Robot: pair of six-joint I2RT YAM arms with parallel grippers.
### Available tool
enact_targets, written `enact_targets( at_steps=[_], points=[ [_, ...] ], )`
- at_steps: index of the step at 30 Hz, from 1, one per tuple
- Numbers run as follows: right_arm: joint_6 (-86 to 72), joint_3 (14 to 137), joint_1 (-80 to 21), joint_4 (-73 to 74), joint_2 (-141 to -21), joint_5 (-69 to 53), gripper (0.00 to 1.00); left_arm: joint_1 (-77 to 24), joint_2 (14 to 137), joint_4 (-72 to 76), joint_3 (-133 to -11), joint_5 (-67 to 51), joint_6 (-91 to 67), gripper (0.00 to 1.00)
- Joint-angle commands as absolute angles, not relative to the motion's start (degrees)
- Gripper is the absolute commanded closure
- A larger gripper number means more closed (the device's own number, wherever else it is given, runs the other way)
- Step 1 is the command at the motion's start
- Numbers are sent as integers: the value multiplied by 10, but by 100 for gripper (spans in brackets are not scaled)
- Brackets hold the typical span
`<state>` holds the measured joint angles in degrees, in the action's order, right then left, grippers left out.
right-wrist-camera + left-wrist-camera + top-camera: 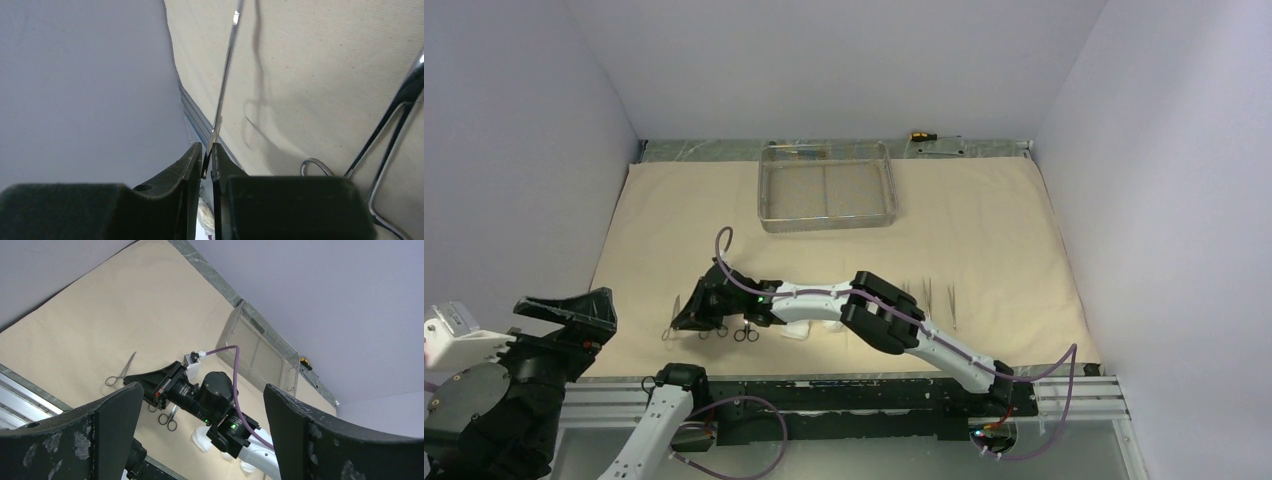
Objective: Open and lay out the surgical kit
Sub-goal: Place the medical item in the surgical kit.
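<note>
The beige wrap cloth (984, 220) lies spread flat. The steel wire-mesh tray (826, 190) stands at its back middle. My right arm reaches left across the front. My right gripper (682, 320) is shut on a thin steel clamp (225, 75) at the front left, just over the cloth (325, 60). Two more clamps (746, 332) lie beside it; one shows in the right wrist view (390, 125). Three tweezers (929, 293) lie at the front right. White gauze pads (797, 330) sit partly under the right arm. My left gripper (574, 312) is open and empty, off the cloth's front-left corner.
A yellow-handled screwdriver (921, 135) lies on the green marbled tabletop strip behind the cloth, right of the tray. Grey walls close in the left, back and right sides. The metal rail (844, 385) with the arm bases runs along the front edge.
</note>
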<state>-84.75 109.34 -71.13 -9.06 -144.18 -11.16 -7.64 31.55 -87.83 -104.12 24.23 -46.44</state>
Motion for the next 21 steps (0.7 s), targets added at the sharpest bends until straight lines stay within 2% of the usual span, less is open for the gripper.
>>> enact_targets(
  at_steps=[1,3,7,9,15,21],
  points=[
    [-862,1129,-711,-98,-1452,-129,80,-76,322,-882,-1055,239,-476,4],
    [-860,1129,-711,-91,-1449,-134,71,-76,325,-882,-1058,239,-474,4],
    [-833,1121,-710,-63,-1422,-124,49,-76,333,-879,-1061,238,-471,4],
    [-817,1112,-707,-50,-1400,-116,42,-76,336,-872,-1060,238,-470,4],
    [-758,1083,-694,9,-1312,-75,34,-76,342,-831,-1036,235,-463,4],
    [-684,1032,-665,52,-1220,-35,32,-76,346,-777,-986,227,-461,4]
  ],
)
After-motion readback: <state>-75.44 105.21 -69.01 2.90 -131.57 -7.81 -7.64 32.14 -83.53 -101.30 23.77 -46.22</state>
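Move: The right fingertips still have the medical item, a surgical clamp, between them. Its spot on the cloth is almost straight under them, about 3 cm down and 1 cm ahead. At that same depth, the second clamp lies roughly 8 cm to the hand's right and 2 cm ahead, the scissors about 15 cm right and 2 cm ahead. From the raised left hand, the spot is some 10 cm ahead, 4 cm right and 38 cm below. Open the right gripper to about two-thirds and let go of the clamp at the left end of the instrument row, keeping the hand nearly still with a slight dip of under 1 cm. Then lift away from the clamp about 6 cm, drawing some 4 cm back to the right and 2 cm forward, tilting the fingers up roughly 10 degrees. ##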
